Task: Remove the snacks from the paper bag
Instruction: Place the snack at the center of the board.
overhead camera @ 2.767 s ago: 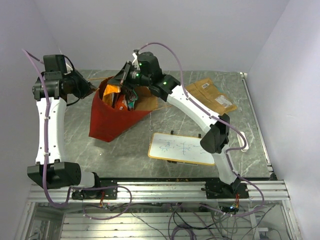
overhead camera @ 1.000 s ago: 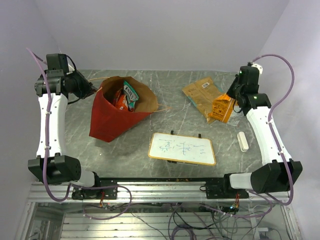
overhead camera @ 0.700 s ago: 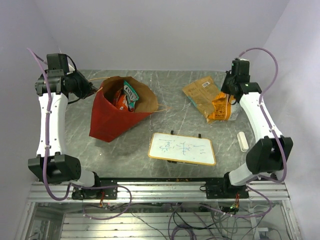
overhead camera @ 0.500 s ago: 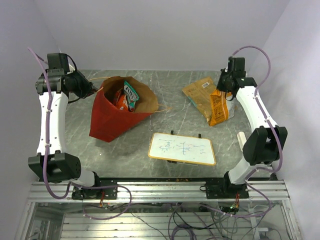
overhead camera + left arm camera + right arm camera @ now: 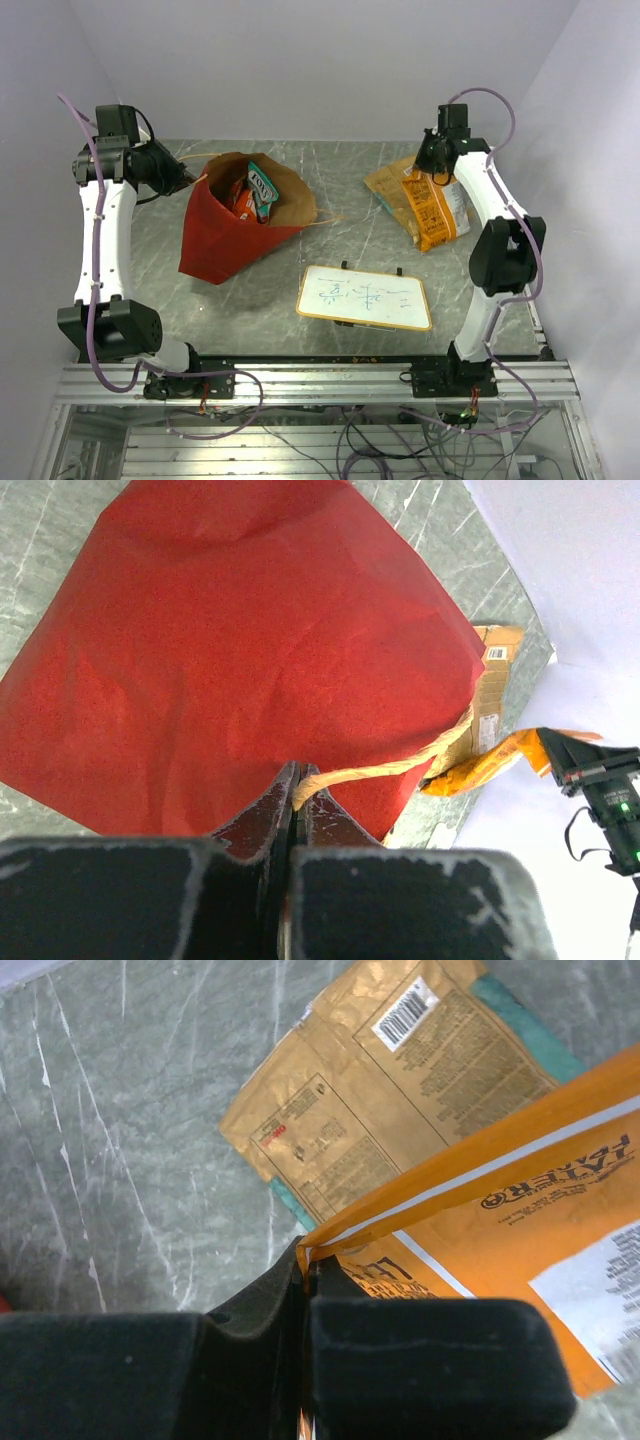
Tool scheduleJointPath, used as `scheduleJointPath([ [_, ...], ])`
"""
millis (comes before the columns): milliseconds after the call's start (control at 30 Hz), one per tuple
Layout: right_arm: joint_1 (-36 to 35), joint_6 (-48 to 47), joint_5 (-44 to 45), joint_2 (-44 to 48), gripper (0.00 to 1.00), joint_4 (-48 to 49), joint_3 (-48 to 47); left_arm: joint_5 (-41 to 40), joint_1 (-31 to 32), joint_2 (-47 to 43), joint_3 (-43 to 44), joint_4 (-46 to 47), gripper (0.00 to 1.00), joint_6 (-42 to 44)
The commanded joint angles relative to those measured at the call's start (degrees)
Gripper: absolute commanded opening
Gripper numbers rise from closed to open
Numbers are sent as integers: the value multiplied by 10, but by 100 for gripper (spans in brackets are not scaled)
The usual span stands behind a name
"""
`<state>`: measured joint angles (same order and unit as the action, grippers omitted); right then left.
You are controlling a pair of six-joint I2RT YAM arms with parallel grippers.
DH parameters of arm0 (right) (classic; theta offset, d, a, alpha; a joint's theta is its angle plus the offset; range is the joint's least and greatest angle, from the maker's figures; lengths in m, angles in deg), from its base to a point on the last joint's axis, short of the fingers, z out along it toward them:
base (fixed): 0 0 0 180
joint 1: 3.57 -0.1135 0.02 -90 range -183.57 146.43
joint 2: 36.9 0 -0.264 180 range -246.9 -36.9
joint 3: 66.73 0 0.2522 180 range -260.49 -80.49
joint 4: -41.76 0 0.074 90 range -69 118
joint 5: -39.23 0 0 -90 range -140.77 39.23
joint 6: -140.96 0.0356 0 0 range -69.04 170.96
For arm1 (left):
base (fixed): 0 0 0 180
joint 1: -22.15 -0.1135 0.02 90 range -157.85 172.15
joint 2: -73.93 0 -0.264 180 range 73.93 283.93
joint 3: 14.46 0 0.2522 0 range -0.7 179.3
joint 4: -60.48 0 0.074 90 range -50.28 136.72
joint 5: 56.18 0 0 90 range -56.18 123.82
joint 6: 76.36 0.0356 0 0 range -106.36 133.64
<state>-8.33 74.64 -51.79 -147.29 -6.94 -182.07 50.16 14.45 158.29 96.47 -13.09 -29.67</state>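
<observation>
The red paper bag lies open on the left of the table, with teal and red snacks showing in its brown mouth. My left gripper is shut on the bag's string handle, and the bag's red side fills the left wrist view. At the back right, my right gripper is shut on the top corner of an orange packet. In the right wrist view that packet hangs over the large tan chip bag, which lies flat on the table.
A yellow-framed whiteboard lies at the front centre of the grey marble table. A teal packet edge sticks out from under the tan chip bag. Walls close in at the back and on both sides.
My right arm has carried the orange packet from the bag to the back right, then swung back and left so it trails over the tan chip bag. The left arm has not moved.
</observation>
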Motion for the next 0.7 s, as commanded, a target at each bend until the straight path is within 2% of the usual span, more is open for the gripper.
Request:
scheduleJointPath([
  [0, -10, 39, -22, -50, 0, 16, -42, 3, -6, 2, 18, 1, 7, 13],
  [400, -17, 99, -45, -212, 0, 83, -88, 5, -8, 9, -3, 3, 7, 21],
  [667, -17, 111, -64, -256, 0, 113, -92, 15, -9, 4, -23, 16, 7, 21],
])
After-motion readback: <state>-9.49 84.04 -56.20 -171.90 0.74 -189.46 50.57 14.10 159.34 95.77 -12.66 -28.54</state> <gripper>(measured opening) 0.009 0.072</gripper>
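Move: The right hand holds the orange snack by its top edge. The brown snack it is being taken to lies flat about 17 cm below this hand, its middle only some 2 cm farther out and 1 cm to the left. The whiteboard is roughly 31 cm back and 13 cm left of the hand, the red paper bag about 40 cm left and 8 cm back. From the left hand, the brown snack lies some 16 cm ahead, 49 cm right and 28 cm below. Keeping the orange snack's top edge pinched, the right hand swoops down about 15 cm onto the brown snack, at first also carrying some 5 cm forward and a little to the left, then dropping almost straight and slowing near the end. The fingers stay shut while the wrist tips roughly 10 degrees more downward and its left side rises about as much, laying the orange snack's body out behind and to the right of the fingers. ##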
